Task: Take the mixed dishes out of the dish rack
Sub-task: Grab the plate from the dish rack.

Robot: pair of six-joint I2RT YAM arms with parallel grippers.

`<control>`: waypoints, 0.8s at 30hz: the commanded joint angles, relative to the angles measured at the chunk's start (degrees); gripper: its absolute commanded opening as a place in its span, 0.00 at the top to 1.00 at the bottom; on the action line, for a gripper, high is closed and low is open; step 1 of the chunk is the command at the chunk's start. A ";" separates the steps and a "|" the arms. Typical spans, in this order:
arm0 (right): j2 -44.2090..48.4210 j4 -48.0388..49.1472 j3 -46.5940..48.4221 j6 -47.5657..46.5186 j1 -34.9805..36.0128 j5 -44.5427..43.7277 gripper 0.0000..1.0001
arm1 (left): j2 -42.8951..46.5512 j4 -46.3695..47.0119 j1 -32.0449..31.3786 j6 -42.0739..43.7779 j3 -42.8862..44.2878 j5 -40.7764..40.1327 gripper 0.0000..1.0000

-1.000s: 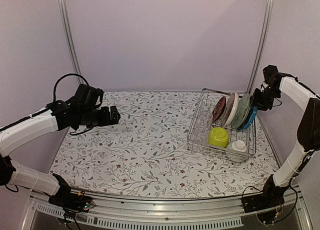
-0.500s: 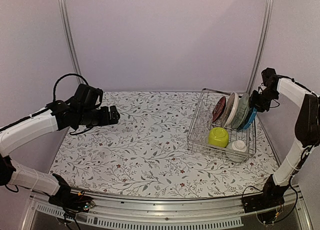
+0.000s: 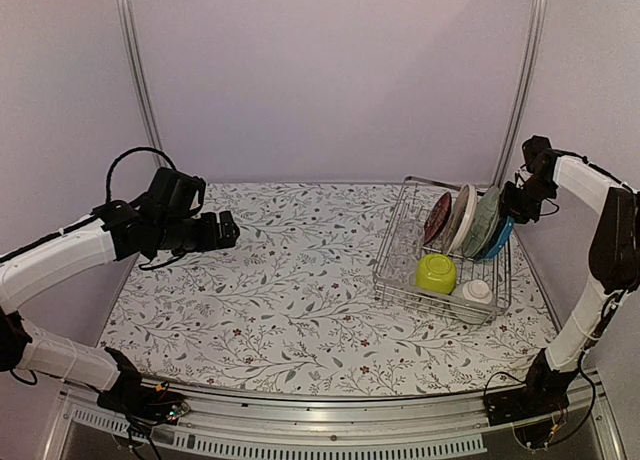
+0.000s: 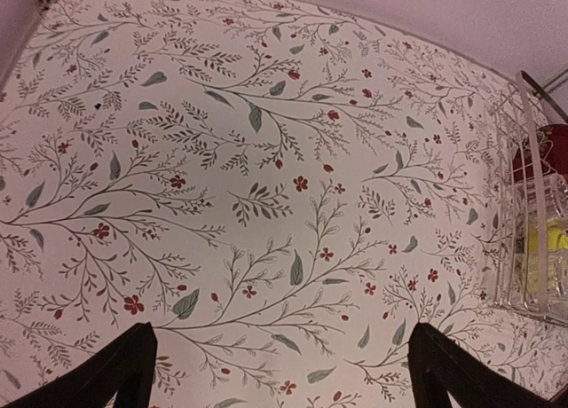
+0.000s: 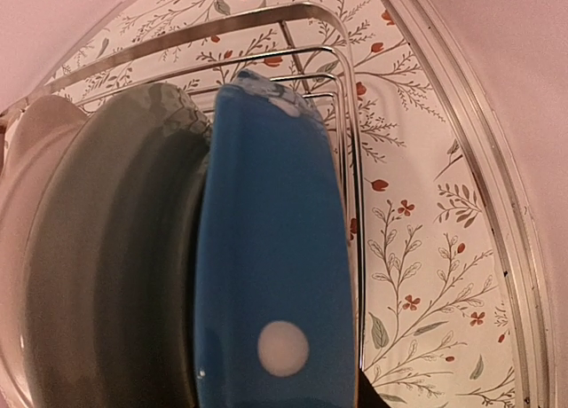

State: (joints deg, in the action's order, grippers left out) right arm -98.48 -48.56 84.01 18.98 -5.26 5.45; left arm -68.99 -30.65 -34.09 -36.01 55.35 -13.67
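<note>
The dish rack [image 3: 390, 268] stands at the right of the table. In it stand a red floral plate [image 3: 437, 217], a grey ringed plate [image 3: 461, 218], a pale blue-green plate [image 3: 483, 223] and a blue plate [image 3: 501, 242]. In front of them sit a lime-green bowl [image 3: 437, 273] and a small whitish bowl [image 3: 477, 292]. My right gripper [image 3: 515, 206] sits on the blue plate's [image 5: 271, 248] top rim, jaws astride it; one dark fingertip [image 5: 368, 395] touches its right edge. My left gripper [image 3: 232, 230] hangs open over bare cloth, far left of the rack [image 4: 524, 204].
The table wears a floral cloth [image 3: 290, 280]. Metal frame posts [image 3: 520, 80] rise behind the rack, with the pale right wall close beside it. The rack's wire rim [image 5: 266, 27] runs just behind the blue plate.
The right gripper has settled slightly lower onto the blue plate's rim and its jaws have narrowed. The left arm has not moved.
</note>
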 commanded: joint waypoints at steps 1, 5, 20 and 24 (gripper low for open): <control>0.46 -1.36 3.68 0.81 0.17 2.84 0.84 | -0.24 1.20 0.60 0.37 0.02 0.78 0.00; 0.78 -3.76 7.04 0.47 0.17 1.08 0.89 | -0.52 1.48 0.60 0.25 -0.02 1.08 0.00; 0.05 -14.52 17.95 -2.53 0.63 -4.33 1.00 | -0.84 2.29 0.61 0.23 -0.33 1.16 0.01; 1.42 -16.49 19.97 -3.02 1.39 -5.09 1.00 | -0.97 2.46 0.60 0.04 -0.34 1.18 0.00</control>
State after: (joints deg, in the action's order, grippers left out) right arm -99.53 -64.45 99.59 16.95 -4.75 1.89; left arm -69.14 -29.15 -34.04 -36.03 55.35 -12.67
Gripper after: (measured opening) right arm 0.247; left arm 0.995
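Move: The blue plate stands at the right end of the dish rack, already pinched near its upper rim by the right hand; its middle is some 7 cm below that hand, practically level with it fore and aft. The green plate is about 6 cm to the hand's left, level fore and aft, and the white bowl some 13 cm back and 7 cm left. From the idle left hand the blue plate lies roughly 62 cm right and 10 cm ahead. The right hand keeps its pinch on the blue plate's rim and draws it nearly straight up between the green plate and the rack's right side, about 6 cm in all. It starts slowly, rises quickly, then eases off near the top with about a centimetre of drift back towards the base, the fingers still pointing mostly down and the wrist tilting by only some 5 degrees. ##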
